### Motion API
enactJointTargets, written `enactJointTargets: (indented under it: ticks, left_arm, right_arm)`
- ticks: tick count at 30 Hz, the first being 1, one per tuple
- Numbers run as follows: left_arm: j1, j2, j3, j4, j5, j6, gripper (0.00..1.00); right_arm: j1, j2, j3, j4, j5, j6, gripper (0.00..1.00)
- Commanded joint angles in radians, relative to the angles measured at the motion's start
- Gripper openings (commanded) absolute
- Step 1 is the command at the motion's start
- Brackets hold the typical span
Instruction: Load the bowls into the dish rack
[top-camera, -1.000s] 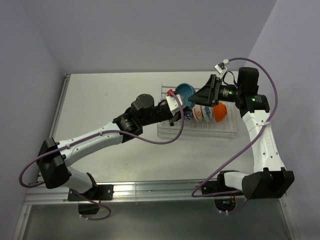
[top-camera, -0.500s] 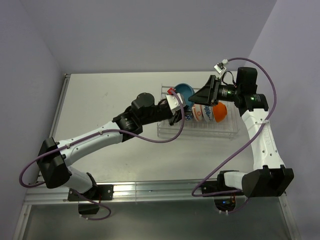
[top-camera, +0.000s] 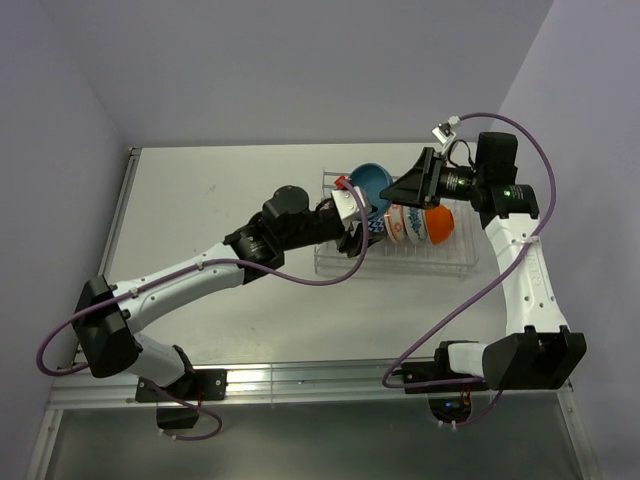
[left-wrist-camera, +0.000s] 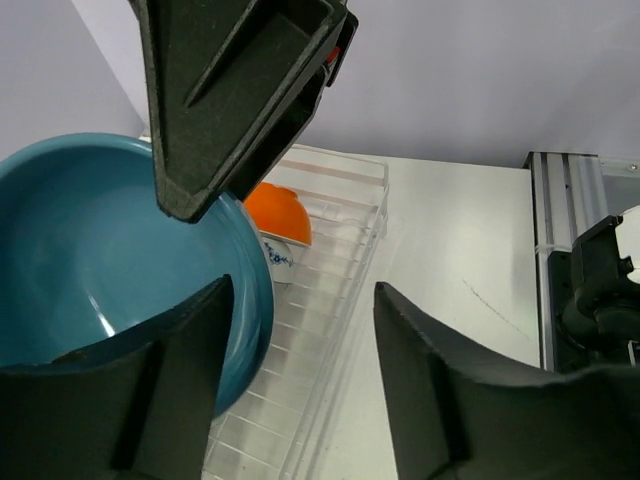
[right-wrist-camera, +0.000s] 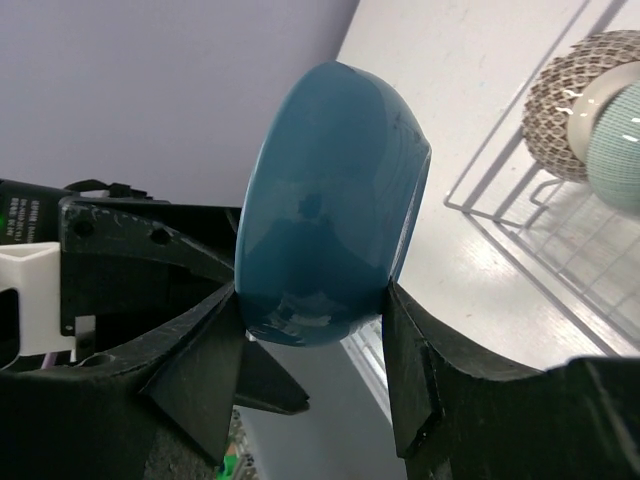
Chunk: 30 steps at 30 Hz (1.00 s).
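Note:
A teal blue bowl (top-camera: 370, 182) hangs on edge above the left end of the dish rack (top-camera: 440, 262). My right gripper (top-camera: 396, 190) is shut on the teal bowl (right-wrist-camera: 330, 200), one finger on its outside and one on its rim side. My left gripper (top-camera: 352, 208) is open beside it; in the left wrist view the bowl (left-wrist-camera: 90, 260) sits just by the left finger, with the gap of my left gripper (left-wrist-camera: 300, 300) showing the bowl's rim, rack (left-wrist-camera: 310, 330) and white table. An orange bowl (top-camera: 438, 224) and a blue-white patterned bowl (top-camera: 405, 226) stand in the rack.
In the right wrist view a brown-patterned bowl (right-wrist-camera: 575, 100) and a pale green bowl (right-wrist-camera: 620, 145) stand in the wire rack (right-wrist-camera: 540, 240). The white table (top-camera: 220, 200) stretches left of the rack. The aluminium rail (top-camera: 300, 378) runs along the near edge.
My right gripper has closed on the teal bowl. My left gripper has since spread its jaws and let go of it. The arms have barely shifted.

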Motion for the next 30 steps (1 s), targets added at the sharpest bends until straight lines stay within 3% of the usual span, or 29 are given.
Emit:
enactJointTargets:
  ticks: [1, 8, 9, 12, 30]
  left_arm:
    - [0.003, -0.055, 0.015, -0.008, -0.028, -0.031, 0.67]
    - [0.078, -0.064, 0.121, -0.132, 0.061, -0.211, 0.87]
    - [0.088, -0.07, 0.124, -0.14, 0.066, -0.223, 0.94]
    - [0.101, -0.098, 0.139, -0.19, 0.078, -0.241, 0.99]
    - [0.277, -0.135, 0.196, -0.499, 0.029, -0.26, 0.99]
  right_arm:
    - [-0.022, 0.001, 0.069, -0.039, 0.03, -0.065, 0.0]
    - [-0.075, 0.014, 0.083, -0.139, 0.105, -0.172, 0.0]
    - [-0.082, 0.016, 0.091, -0.148, 0.131, -0.185, 0.0]
    - [-0.114, 0.031, 0.133, -0.209, 0.191, -0.249, 0.0]
    - [-0.181, 0.14, 0.38, -0.557, 0.826, -0.626, 0.0]
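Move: The right fingers already hold the plain blue bowl, and the empty slot at the rack's right end lies about 19 cm to their right, roughly level forward and some 20 cm below. Next to the slot, the orange bowl stands about 14 cm right of this hand and the blue-flowered bowl about 9 cm right, both at that same forward distance and depth. From the left hand, the slot is some 22 cm right, 5 cm ahead and 19 cm down. Keeping its pinch on the blue bowl's rim, the right hand carries the bowl about 15 cm to the right over the seated bowls towards the rack's free end, also easing some 4 cm forward and 4 cm down while its fingers tip downward by roughly 40 degrees and swing clockwise. The left hand opens fully and withdraws about 10 cm left and 5 cm forward, rising before it sinks back. ##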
